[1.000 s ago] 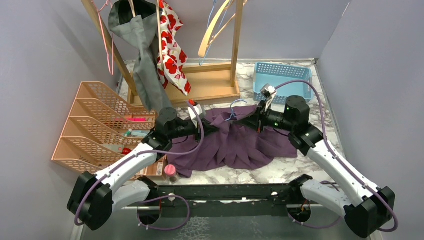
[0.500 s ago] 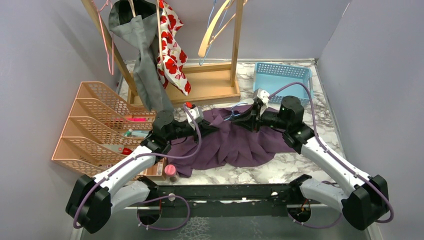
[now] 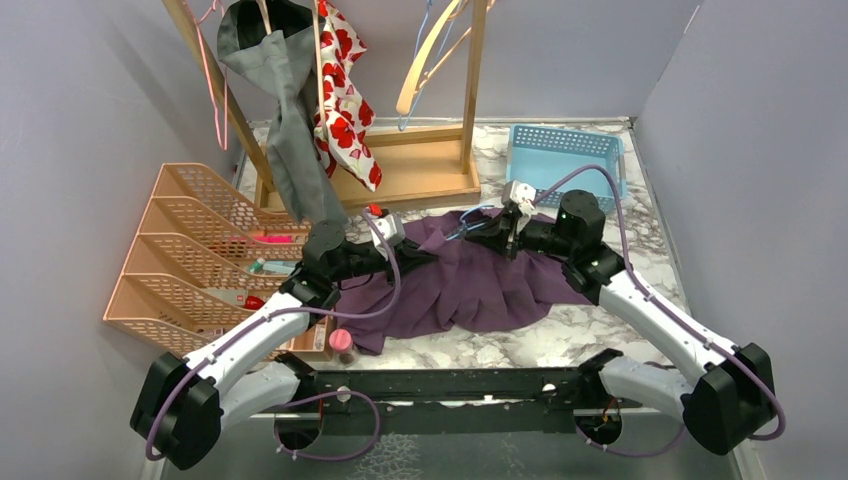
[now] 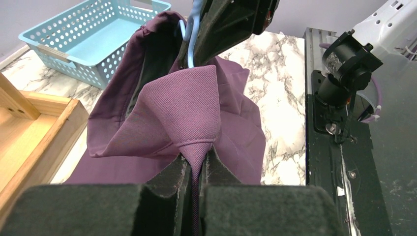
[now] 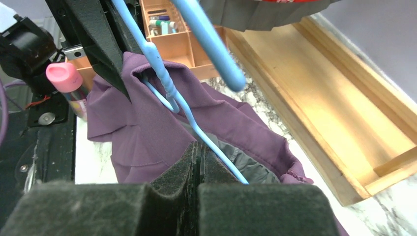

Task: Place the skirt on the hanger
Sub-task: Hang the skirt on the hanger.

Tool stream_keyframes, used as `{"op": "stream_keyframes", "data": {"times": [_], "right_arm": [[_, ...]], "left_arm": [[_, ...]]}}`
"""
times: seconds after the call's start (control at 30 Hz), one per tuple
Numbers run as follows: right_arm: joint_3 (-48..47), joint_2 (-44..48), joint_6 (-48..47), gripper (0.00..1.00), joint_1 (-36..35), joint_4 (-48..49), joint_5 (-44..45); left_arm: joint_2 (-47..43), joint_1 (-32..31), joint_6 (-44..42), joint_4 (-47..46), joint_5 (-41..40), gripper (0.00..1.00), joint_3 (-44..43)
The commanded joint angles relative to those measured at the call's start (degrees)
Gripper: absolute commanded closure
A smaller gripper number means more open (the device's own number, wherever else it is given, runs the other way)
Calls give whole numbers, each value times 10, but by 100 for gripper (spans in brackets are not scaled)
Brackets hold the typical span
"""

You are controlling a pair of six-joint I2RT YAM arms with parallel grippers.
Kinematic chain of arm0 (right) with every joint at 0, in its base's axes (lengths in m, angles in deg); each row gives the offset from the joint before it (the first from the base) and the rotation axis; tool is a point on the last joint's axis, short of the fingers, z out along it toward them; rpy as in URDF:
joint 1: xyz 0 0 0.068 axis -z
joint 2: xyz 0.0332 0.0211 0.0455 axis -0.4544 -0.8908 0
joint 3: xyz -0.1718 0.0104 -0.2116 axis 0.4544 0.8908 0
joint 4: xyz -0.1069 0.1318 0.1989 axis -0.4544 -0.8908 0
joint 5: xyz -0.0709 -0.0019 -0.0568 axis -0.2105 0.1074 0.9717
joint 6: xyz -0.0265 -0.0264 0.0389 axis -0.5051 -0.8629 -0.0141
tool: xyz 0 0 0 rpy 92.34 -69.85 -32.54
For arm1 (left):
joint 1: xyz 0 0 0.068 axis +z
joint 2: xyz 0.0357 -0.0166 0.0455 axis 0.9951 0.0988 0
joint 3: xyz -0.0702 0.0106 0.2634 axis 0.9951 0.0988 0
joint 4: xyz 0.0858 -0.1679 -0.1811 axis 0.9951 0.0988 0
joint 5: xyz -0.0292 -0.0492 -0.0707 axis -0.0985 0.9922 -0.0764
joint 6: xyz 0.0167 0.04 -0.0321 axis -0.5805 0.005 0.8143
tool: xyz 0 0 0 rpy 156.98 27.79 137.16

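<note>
The purple skirt lies crumpled mid-table, its waistband lifted between the two grippers. My left gripper is shut on a pinched fold of the skirt; from above it sits at the skirt's left top edge. The light-blue wire hanger pokes into the waistband opening, hook toward the right wrist camera. My right gripper is shut, facing the left one. The hanger's arm runs along the outside of its right fingertip, and I see nothing between the jaws.
A wooden rack stands behind with a grey garment, a red-and-white one and spare hangers. A blue basket sits back right, an orange organiser on the left, and a pink-capped bottle near the left arm.
The right gripper has turned but barely moved from its place, and the skirt's spread looks about the same. The left gripper still pinches the skirt.
</note>
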Motion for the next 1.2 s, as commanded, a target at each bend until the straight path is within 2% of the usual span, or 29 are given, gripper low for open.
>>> {"op": "stream_keyframes", "data": {"times": [0.0, 0.13, 0.2, 0.37, 0.43, 0.57, 0.73, 0.97, 1.17], "right_arm": [[15, 36, 13, 99, 0, 89, 63], [15, 56, -2, 97, 1, 71, 56], [6, 64, -9, 83, 0, 38, 44], [9, 96, 4, 56, 0, 13, 55], [10, 108, 13, 50, 0, 12, 78], [18, 123, 19, 46, 0, 19, 144], [22, 107, -20, 42, 0, -2, 219], [6, 96, -53, 39, 0, -75, 224], [-14, 81, -88, 38, 0, -127, 289]], "left_arm": [[-36, -2, -5, -11, 5, 100, -15], [-46, -1, -6, 6, -6, 100, -9], [-45, -1, -6, 7, -12, 100, -9], [-37, -1, -6, 8, -19, 100, -13], [-33, 0, -5, 8, -20, 100, -14], [-24, 0, -3, 8, -19, 100, -14], [-22, 1, -1, 8, -17, 100, -14], [-16, 1, 1, 12, -17, 100, -19], [-12, 2, -2, 19, -19, 100, -24]]}}
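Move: The right hand, fingers shut beside the hanger wire in the skirt's waist, is going for the right end of that waistband, about 4 cm ahead, 4 cm to its right and 2 cm lower. The hanger's middle is about 3 cm to its left, 2 cm ahead and 2 cm higher; the rack base's near corner is some 9 cm ahead, 2 cm right and 16 cm below. For the left hand, pinching the other end, that right end lies about 8 cm ahead and 11 cm right, 2 cm lower. Coming free of the hanger, the right hand rises about 5 cm and opens its fingers past halfway, then arcs right and forward and sinks back to its old height, some 5 cm to the right. It turns clockwise roughly 20 degrees, bringing the spread fingertips to either side of the waistband's right end. The left hand keeps its pinch on the skirt. ##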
